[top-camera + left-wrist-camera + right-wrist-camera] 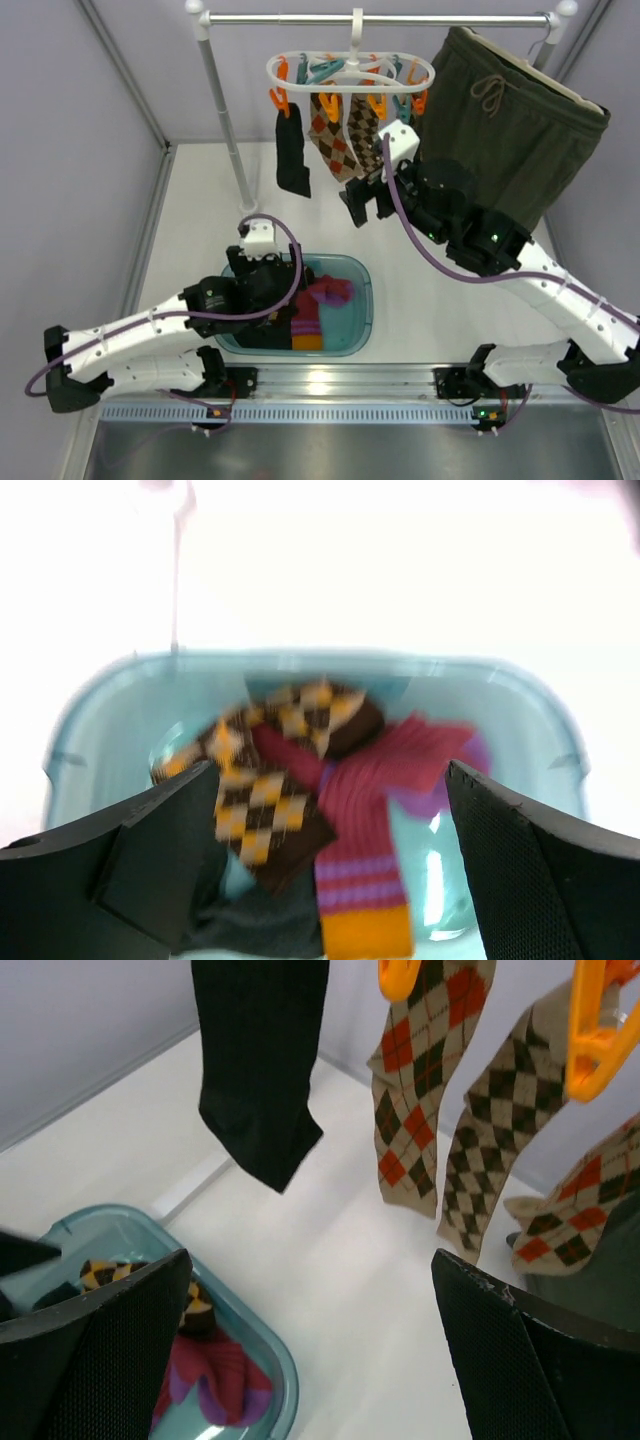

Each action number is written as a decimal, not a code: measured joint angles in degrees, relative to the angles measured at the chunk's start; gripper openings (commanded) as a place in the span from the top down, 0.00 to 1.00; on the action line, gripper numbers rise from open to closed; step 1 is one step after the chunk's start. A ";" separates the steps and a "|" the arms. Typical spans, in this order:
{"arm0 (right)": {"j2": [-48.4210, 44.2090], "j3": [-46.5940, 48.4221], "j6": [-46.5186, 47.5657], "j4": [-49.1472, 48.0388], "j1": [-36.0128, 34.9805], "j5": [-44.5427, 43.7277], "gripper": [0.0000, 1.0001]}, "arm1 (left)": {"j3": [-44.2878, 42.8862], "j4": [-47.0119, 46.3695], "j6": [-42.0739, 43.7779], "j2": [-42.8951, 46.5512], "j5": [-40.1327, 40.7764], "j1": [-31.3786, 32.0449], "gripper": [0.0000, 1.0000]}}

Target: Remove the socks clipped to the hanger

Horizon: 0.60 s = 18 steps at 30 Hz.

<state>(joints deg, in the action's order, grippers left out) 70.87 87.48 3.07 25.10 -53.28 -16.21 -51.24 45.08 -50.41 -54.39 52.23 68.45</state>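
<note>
The white ring hanger (350,72) hangs from the rail by its hook, with orange and teal pegs around it. A black sock (292,150) and several argyle socks (340,140) are clipped to it. In the right wrist view the black sock (262,1060) and the argyle socks (425,1080) dangle from orange pegs (600,1020). My right gripper (365,205) hangs open just below them, holding nothing (312,1257). My left gripper (330,770) is open above the teal bin (90,740), where a brown-yellow argyle sock (265,800), a purple and orange sock (370,870) and a dark sock (260,920) lie.
Large olive-green shorts (510,130) hang on the rail (380,18) right of the hanger, close behind my right arm. The rail's stand pole (225,110) rises at the left. The teal bin (360,300) sits near the arms' bases. Grey walls enclose the table.
</note>
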 measured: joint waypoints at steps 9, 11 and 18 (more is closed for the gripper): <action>-12.20 -9.90 -1.77 -1.44 0.87 4.94 0.01 | -12.48 -20.74 24.20 -2.82 -23.34 -34.18 0.01; -14.25 -10.95 -1.77 -1.97 0.96 6.88 0.00 | -13.94 -25.31 27.47 -5.86 -30.23 -38.86 0.01; -19.23 -14.03 -1.70 -3.19 0.96 10.67 0.01 | -15.19 -40.15 33.92 -17.40 -43.93 -40.81 0.17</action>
<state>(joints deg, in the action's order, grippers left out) 51.64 73.45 1.37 21.91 -52.31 -5.54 -66.43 4.93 -16.49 -71.79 8.29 27.64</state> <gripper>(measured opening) 0.993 0.967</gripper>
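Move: The black sock on the hanger is the left hand's goal, its middle some 22 cm ahead, 5 cm to the right and 17 cm higher. The red-diamond sock hangs about 24 cm ahead, 14 cm right and 18 cm up from that hand; the tub's middle lies some 16 cm below it, 5 cm right and level fore-and-aft. From the right hand, the black sock is about 10 cm ahead, 14 cm left, at its height. Open left hand swings about 19 cm forward and 12 up to the black sock; right hand backs off. ##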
